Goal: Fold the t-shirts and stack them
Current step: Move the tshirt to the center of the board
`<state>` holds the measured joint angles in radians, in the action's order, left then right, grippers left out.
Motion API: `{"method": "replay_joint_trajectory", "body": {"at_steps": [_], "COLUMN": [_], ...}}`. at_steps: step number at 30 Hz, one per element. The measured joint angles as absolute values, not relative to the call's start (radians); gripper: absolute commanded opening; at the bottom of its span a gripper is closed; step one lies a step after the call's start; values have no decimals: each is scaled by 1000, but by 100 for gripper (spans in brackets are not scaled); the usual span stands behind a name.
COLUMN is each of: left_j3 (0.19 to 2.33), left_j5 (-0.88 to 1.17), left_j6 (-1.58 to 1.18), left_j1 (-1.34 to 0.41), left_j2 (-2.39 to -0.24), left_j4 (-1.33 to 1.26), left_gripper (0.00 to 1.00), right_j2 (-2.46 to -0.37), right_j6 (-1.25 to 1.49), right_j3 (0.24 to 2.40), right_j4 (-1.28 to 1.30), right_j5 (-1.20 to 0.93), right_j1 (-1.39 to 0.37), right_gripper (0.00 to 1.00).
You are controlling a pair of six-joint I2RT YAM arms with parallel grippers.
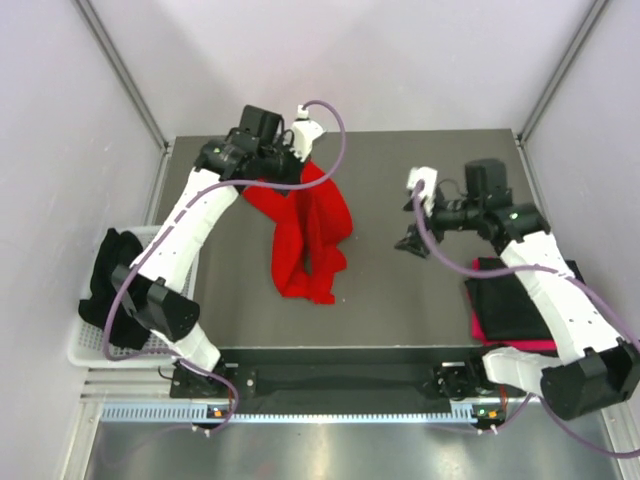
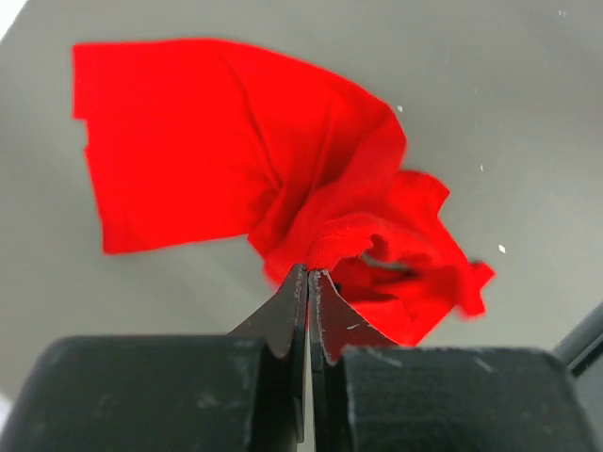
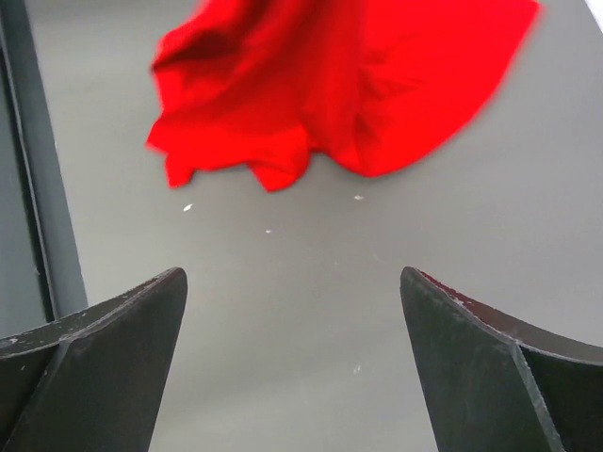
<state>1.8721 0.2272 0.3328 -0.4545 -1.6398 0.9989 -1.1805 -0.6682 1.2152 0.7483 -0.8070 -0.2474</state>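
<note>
A bright red t-shirt [image 1: 312,232] hangs crumpled from my left gripper [image 1: 297,166] at the back of the table, its lower end trailing on the grey surface. In the left wrist view the left gripper [image 2: 308,272] is shut on a bunched fold of the red t-shirt [image 2: 217,141]. My right gripper [image 1: 411,242] stands open to the right of the shirt, apart from it. Seen from the right wrist, the right gripper [image 3: 292,275] has only bare table between its fingers, with the red t-shirt [image 3: 358,85] ahead of it. A folded black t-shirt [image 1: 512,297] lies on a pinkish-red one [image 1: 520,340] at the right edge.
A white mesh basket [image 1: 88,352] stands off the table's left side with a black t-shirt [image 1: 108,278] draped in it. Grey walls close in both sides. The table's dark front rail [image 3: 38,169] runs along the left of the right wrist view.
</note>
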Motion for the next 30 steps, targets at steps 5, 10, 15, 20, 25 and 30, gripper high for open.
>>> {"method": "replay_joint_trajectory", "body": {"at_steps": [5,10,15,20,25,30], "left_j3": [1892,2140,2257,2237,1837,1477], "left_j5": [247,255,270,165,55,-31], "left_j6": [323,306,282,235,205,208], "left_j1": [-455,-459,-469,-477,-433,-350], "left_j2": [-1760,-2014,-2148,-2149,-1910,-1547], "left_j4": [870,802,724,653,509,480], "left_gripper": [0,0,32,58,59,59], "right_j2": [-1169,-1253,-1316,-1402,-1483,-1534], "right_j6": [-764,-830,-867,-897,-919,-930], "right_j3": [1097,1039,1044,1050,1050,1049], "right_j4": [744,757,749,748,740,681], "right_j5": [-690,-582,-520,-476,-442,-412], "right_j1": [-464,-621,-736,-850,-937,-972], "right_gripper": [93,92,91,89,78,68]}}
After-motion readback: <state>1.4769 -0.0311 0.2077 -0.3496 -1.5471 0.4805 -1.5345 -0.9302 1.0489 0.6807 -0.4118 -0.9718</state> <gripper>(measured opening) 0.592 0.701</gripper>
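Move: The left fingers hold the red t-shirt by a pinched bit, the rest hanging below. From this hand the board's centre lies about 4 cm ahead, 14 cm right and 28 cm down, the shirt's near end some 12 cm back and 6 cm right, and the basket about 12 cm back and 40 cm left. From the right hand, the near end is about 20 cm left, 3 cm back and 24 cm down; the folded pile is about 31 cm right and 5 cm back. Forward and to the right, sinking slightly, the left hand carries the t-shirt some 18 cm out over the board, opens and lets go, then swings back leftward, empty, turning counter-clockwise. Meanwhile the right hand drops about 18 cm while moving back and left towards the shirt's near end, turning some 40 degrees, mostly counter-clockwise, its wide-open fingers closing partway without reaching the cloth. ##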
